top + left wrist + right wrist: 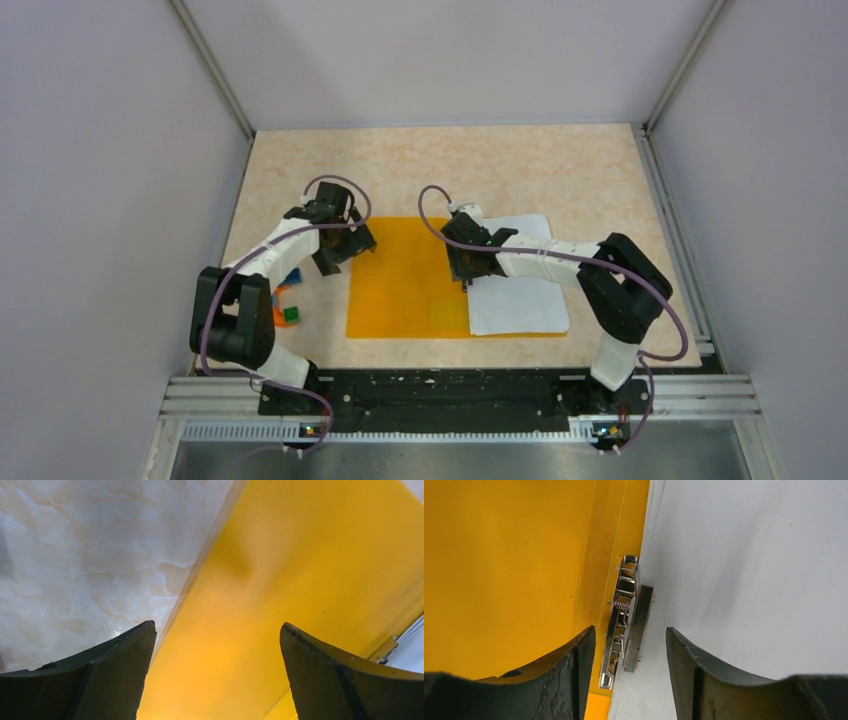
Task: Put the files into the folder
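Note:
The orange folder (405, 280) lies open and flat mid-table. White paper, the files (518, 285), covers its right half; how many sheets lie there I cannot tell. My left gripper (337, 252) hovers over the folder's left edge (280, 570), open wide with nothing between its fingers (115, 670). My right gripper (468, 272) is over the folder's spine, open, its fingers either side of a metal clip (625, 620). That clip sits where the orange cover (509, 570) meets the white paper (749, 555). Neither finger touches the clip.
Small toy blocks, blue (293, 275), orange (279, 304) and green (291, 314), lie beside the left arm's elbow. Grey walls enclose the marbled table (540, 170) on three sides. A metal rail (450, 395) runs along the near edge.

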You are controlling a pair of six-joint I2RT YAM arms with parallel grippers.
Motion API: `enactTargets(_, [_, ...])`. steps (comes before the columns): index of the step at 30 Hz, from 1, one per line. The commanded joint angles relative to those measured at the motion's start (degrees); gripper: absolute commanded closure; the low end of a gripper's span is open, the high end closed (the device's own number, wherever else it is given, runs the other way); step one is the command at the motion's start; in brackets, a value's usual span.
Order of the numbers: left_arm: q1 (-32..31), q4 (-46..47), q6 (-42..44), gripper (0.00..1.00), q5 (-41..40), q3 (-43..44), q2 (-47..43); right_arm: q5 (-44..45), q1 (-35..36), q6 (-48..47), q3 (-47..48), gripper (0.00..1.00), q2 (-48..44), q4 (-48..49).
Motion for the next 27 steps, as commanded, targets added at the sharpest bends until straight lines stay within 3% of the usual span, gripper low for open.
enactTargets(1, [2.55,2.87,5.37,0.02,5.90,-2.08,-0.32,2.16,0.57,0.01,3.41,0.49,2.28,1.36])
enactTargets(8, [4.00,7.81,6.50,0.01,13.19,-4.22,0.09,2.37,0.50,-0.43,3.44,0.72,3.96,1.46])
enactTargets(13, [4.08,11.65,6.32,0.02,17.90,-6.75,-0.62,-2.81,-1.89,-0.22,-0.26,0.91,2.77,4.33])
enactTargets(22, [4.09,9.72,6.13,0.02,13.98,-8.44,-4.42,-15.08,-8.87,-0.14,-7.51,1.00,-0.32,10.71])
enactTargets(27, [4.09,8.22,8.15,0.01,12.62,-7.54,-5.33,-18.93,-11.42,-0.22,-9.49,1.00,-0.89,12.69])
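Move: The clip at the folder's spine lies just under the right hand, 1 cm ahead and about 2 cm down. The white sheets' middle is some 11 cm to that hand's right and 1 cm back; the folder's bare left cover is centred about 12 cm left, 1 cm back. The left hand hovers some 6 cm above the folder's left edge, whose middle is 4 cm back and 1 cm left; the blue block is 13 cm left, 4 cm back. From the left hand the clip is about 23 cm right and 2 cm back. Right fingers sink about 1 cm and pinch the clip, then keep their hold while the hand draws forward, about 2 cm in all, edging slightly right late on as the wrist rolls its left side up some 15 degrees. The left hand, wide open, sinks some 2 cm over the folder's left edge, easing back and right, tilting its left side down about 10 degrees, then lifts about 1 cm. ##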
